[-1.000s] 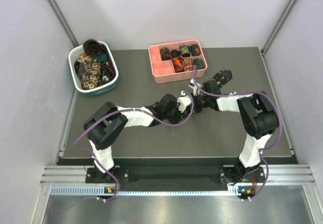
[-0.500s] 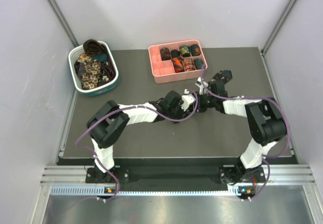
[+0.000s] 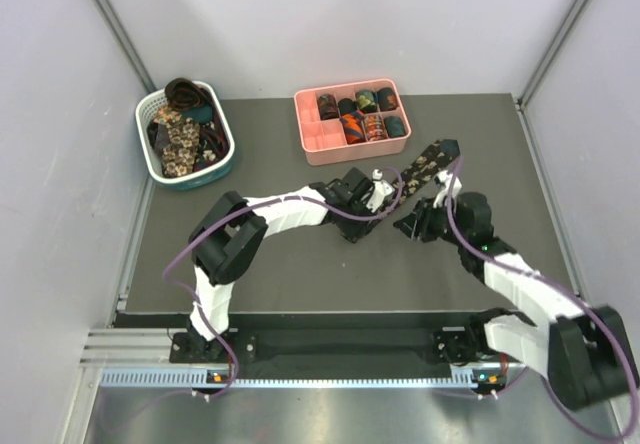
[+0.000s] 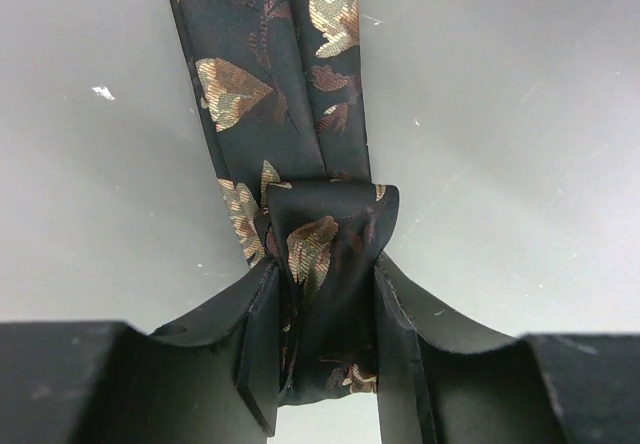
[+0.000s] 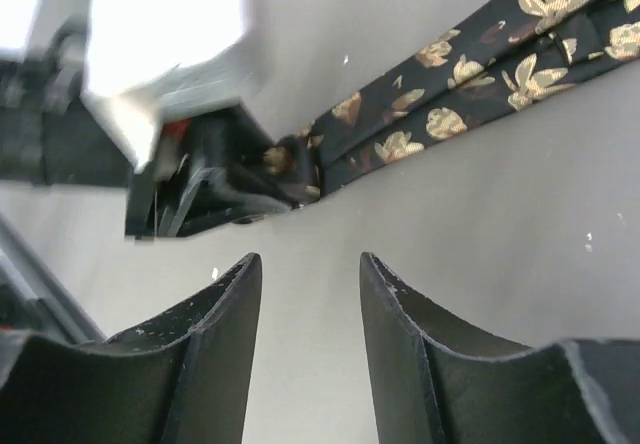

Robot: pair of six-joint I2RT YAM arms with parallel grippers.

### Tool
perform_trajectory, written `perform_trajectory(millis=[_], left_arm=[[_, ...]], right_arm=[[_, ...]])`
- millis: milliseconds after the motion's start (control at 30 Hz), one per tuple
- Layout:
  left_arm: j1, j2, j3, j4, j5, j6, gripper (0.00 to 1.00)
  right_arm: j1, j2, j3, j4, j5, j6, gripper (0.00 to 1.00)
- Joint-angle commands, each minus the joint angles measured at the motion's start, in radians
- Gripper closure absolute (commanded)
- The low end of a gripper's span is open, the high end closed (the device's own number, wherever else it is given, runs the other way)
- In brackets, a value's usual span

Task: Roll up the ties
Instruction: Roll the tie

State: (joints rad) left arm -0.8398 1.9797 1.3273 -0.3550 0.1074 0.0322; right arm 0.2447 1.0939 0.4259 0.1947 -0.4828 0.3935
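One of the ties, dark with beige flowers, lies as a long strip on the grey table. Its near end is folded into a small roll. My left gripper is shut on that roll, a finger pressing each side. From above, the left gripper sits mid-table and the tie runs away to the right rear. My right gripper is open and empty, just off the roll; in the top view it hovers right of the left gripper. The right wrist view shows the strip.
A pink divided tray at the rear centre holds several rolled ties. A white-and-teal basket at the rear left holds loose ties. Grey walls enclose the table on three sides.
My right arm has lifted from the tie and moved to the right, its jaws off the fabric. My left gripper has turned slightly in place, still holding the roll.
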Motion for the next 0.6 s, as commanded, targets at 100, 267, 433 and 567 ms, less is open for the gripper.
perform_trajectory(millis=[100, 267, 433, 567], left_arm=[[-0.019, 0.122, 0.058, -0.377, 0.061, -0.06, 0.67], [-0.021, 0.154, 0.121, -0.452, 0.074, -0.043, 0.67], [-0.021, 0.176, 0.154, -0.489, 0.086, -0.041, 0.67], [-0.022, 0.198, 0.168, -0.507, 0.08, -0.041, 0.67]], right_arm=[[0.304, -0.294, -0.064, -0.129, 0.387, -0.096, 0.56], [0.557, -0.322, -0.036, -0.167, 0.579, -0.174, 0.56], [0.893, -0.05, 0.11, -0.187, 0.848, -0.248, 0.56], [1.027, 0.168, 0.281, -0.314, 1.044, -0.332, 0.54]])
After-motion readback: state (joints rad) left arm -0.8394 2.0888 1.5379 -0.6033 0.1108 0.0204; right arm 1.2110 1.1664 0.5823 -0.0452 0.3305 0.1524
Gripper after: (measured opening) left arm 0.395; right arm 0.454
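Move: The tie roll is already pinched in my left hand, right at its fingertips. From my empty right hand it lies about 10 cm left, 2 cm back and 9 cm down. The middle of the tie's flat strip is some 12 cm ahead of the right hand, 4 cm right and 11 cm below; the pink box's middle stands about 25 cm ahead, 12 cm left and 8 cm lower. I swing my open right hand back and left in free air, some 16 cm in all, around the near side of the roll, rising a little and then sinking about 5 cm. I roll it some 40 degrees about the way its fingers point, and the fingers stay parted. My left hand stays in place and keeps its pinch on the roll, tilting its fingers slightly steeper. ##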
